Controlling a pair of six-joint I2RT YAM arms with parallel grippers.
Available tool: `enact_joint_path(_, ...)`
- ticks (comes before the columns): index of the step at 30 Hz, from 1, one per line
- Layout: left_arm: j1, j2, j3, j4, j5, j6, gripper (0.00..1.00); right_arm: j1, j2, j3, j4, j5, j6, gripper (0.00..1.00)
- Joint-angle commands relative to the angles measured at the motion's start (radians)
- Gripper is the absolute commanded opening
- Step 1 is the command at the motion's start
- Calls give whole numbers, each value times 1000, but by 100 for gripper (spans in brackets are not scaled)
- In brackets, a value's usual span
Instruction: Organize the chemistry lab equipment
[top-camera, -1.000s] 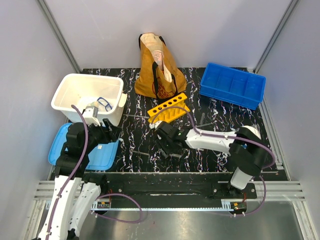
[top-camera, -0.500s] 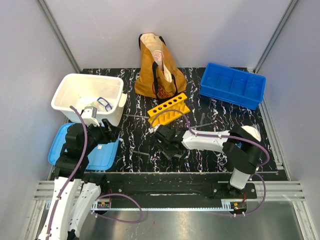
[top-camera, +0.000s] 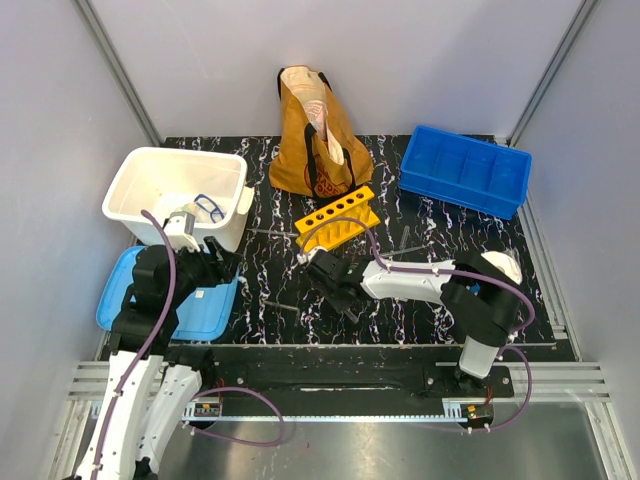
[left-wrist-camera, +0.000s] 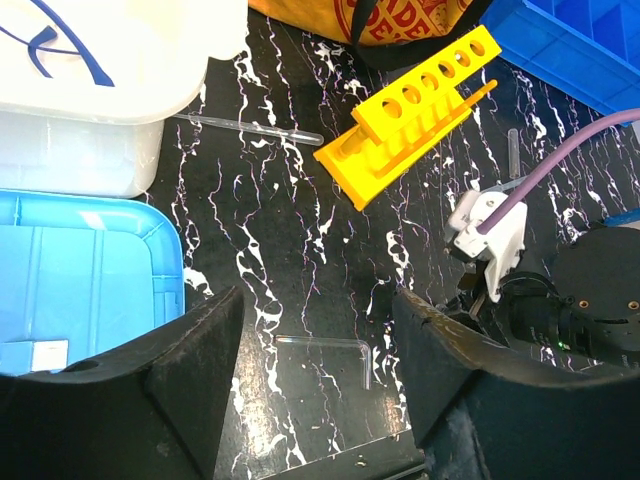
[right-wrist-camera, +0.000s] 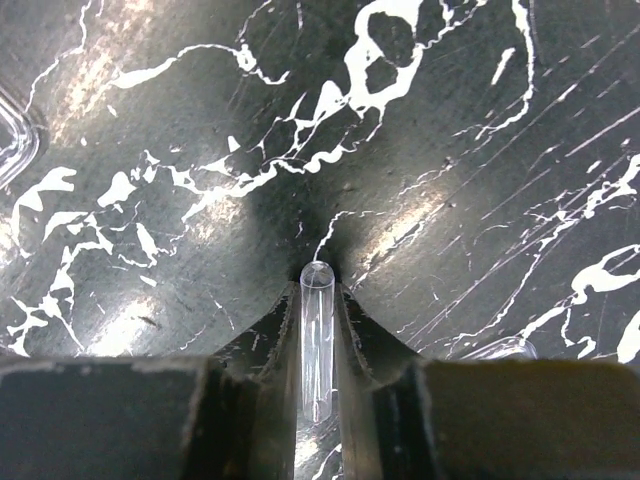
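Observation:
In the right wrist view a clear test tube (right-wrist-camera: 317, 330) lies lengthwise between my right gripper's (right-wrist-camera: 318, 300) fingers, which are shut on it just above the black marbled table. From above, that right gripper (top-camera: 325, 283) sits near the table's middle, just in front of the yellow six-hole rack (top-camera: 338, 215). My left gripper (left-wrist-camera: 318, 370) hangs open over a bent clear glass tube (left-wrist-camera: 330, 343) on the table, not touching it. A long straight tube (left-wrist-camera: 250, 128) lies beside the white bin. The rack (left-wrist-camera: 415, 110) is standing upright.
A white bin (top-camera: 175, 190) stands at the back left, with a blue lid (top-camera: 130, 290) in front of it under the left arm. A mustard tote bag (top-camera: 315, 135) stands at the back centre and a blue compartment tray (top-camera: 465, 170) at the back right.
My right gripper has shifted slightly left and its fingers have closed on the test tube. The left arm has not moved.

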Motion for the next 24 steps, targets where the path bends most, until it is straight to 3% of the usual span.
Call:
enact_joint_path(1,-3,20,12,43,7,-13,64,7,-31,28,48,77,83,21)
enact_joint_path(4,-1,23,18,43,49,-48,64,7,-46,50,56,95,157,21)
enact_joint_path(10,-3,14,-79,196,368,-208,64,7,-109,91,102,85,289,21)
enact_joint_path(14,-3,33,-148,292,506,-294,65,7,-195,88,206,31,366,21)
enact_joint_path(24,-55,67,-241,505,620,-427,68,7,-350,13,465,-27,538,23)
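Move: The glass tube already pinched in the right fingers at table level lies about 24 cm to the right of the open left gripper, 1 cm back and 21 cm below. So from the right hand the left gripper is some 24 cm left, 1 cm ahead and 21 cm up. A thin glass rod lies about 14 cm left and 1 cm ahead of the right hand; the yellow rack stands roughly 18 cm ahead and 1 cm left. Keep the right fingers shut on the tube and, after easing slightly forward, lift it some 17 cm and carry it about 8 cm left, swinging the fingers from straight down round towards the left gripper. Bring the left gripper to meet it, still open, about 9 cm right and a little back, rolling its left side down and turning clockwise some 25 degrees. ##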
